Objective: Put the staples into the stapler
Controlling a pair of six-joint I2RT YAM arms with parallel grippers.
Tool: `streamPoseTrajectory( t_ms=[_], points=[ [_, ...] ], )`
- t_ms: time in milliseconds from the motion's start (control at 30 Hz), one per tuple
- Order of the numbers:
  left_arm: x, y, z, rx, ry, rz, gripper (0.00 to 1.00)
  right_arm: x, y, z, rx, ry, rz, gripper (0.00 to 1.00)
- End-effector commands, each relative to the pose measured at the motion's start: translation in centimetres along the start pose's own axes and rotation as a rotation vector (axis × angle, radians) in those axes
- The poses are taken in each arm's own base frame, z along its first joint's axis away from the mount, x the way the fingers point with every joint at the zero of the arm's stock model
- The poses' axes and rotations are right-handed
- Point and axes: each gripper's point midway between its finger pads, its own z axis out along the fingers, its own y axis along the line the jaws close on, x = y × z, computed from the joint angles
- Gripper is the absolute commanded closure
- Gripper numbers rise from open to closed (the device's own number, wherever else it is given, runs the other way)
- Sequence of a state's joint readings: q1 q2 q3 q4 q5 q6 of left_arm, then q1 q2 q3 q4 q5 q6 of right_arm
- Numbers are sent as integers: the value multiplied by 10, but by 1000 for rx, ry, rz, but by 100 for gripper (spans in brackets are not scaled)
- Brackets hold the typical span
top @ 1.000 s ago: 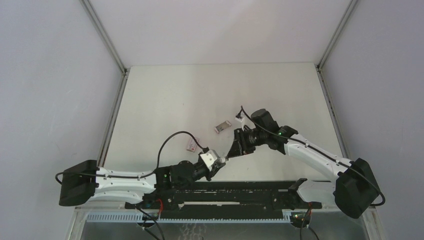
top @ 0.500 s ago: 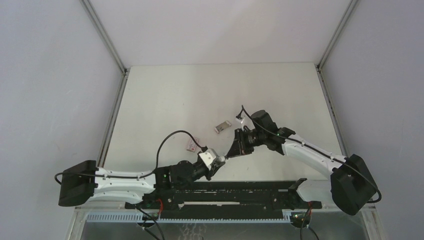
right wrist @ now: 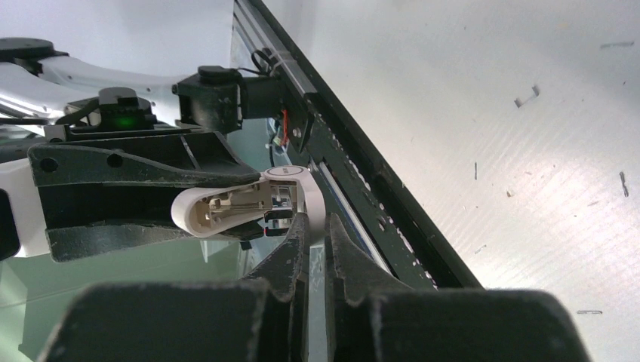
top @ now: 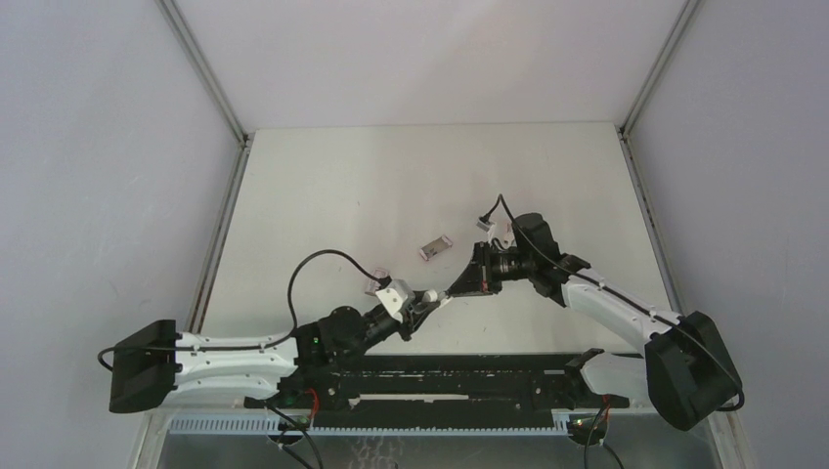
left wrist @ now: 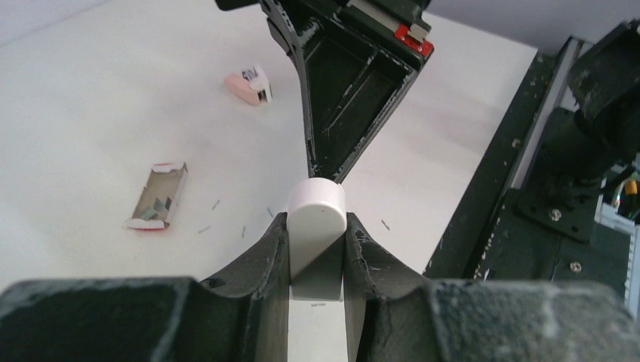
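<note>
A white stapler (left wrist: 317, 219) is clamped between my left gripper's (left wrist: 317, 226) fingers, raised off the table. In the top view the left gripper (top: 418, 303) and my right gripper (top: 452, 290) meet tip to tip at the stapler (top: 428, 296). In the right wrist view the stapler (right wrist: 226, 207) lies open, showing its metal channel, and the right gripper (right wrist: 315, 219) is shut on its thin white end. An open staple box (left wrist: 157, 197) with staples inside lies on the table, behind the stapler. The open box (top: 374, 283) is in plain view.
A second small pink and white box (top: 435, 247) lies farther back on the table (top: 323, 195). Loose staples (left wrist: 243, 231) are scattered near the open box. A black rail (top: 459, 376) runs along the near edge. Grey walls enclose the table.
The right gripper has closed on the stapler's end. The left gripper has moved the stapler slightly back and up, and the right wrist has shifted right.
</note>
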State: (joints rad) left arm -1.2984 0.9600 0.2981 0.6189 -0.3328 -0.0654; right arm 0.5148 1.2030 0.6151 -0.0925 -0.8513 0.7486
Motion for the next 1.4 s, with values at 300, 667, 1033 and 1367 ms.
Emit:
streamPoseTrajectory(
  t_ms=[300, 667, 1033, 1367],
  points=[
    [-98, 20, -14, -16, -388, -102, 100, 0, -13, -1, 18, -45, 48, 100],
    [-106, 35, -29, -5, -456, -180, 100, 2, -20, -1, 27, -32, 13, 84],
    [-103, 7, -38, 375, -297, -333, 100, -13, 44, -42, -99, -241, -499, 43],
    [-125, -35, -59, 669, -254, -410, 100, 3, 115, -32, -235, -235, -821, 38]
  ],
)
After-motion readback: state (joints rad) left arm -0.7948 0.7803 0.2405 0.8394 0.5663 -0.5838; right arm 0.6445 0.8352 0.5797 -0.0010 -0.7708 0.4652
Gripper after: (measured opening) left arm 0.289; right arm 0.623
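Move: Between the two hands is the stapler, still held by the left fingers. Its middle is about 2 cm right and 1 cm ahead of the left hand, and about 3 cm left and 1 cm back of the right, whose shut fingertips are at its free end. Some 14 cm below the right hand, the staple tray lies 17 cm ahead and 2 left, the staple box 7 ahead and 17 left, and the pink-and-white item 22 ahead and 17 right. Keeping its grip on the stapler, the left hand rises about 10 cm, drifting left, then draws back some 6 cm, rolling and turning clockwise about 25 degrees. The right fingertips first stay nearly in place at the stapler's free end, then open wide and come free with a small dip and shift right; that hand then rises some 10 cm, rolling about 35 degrees and easing back. ##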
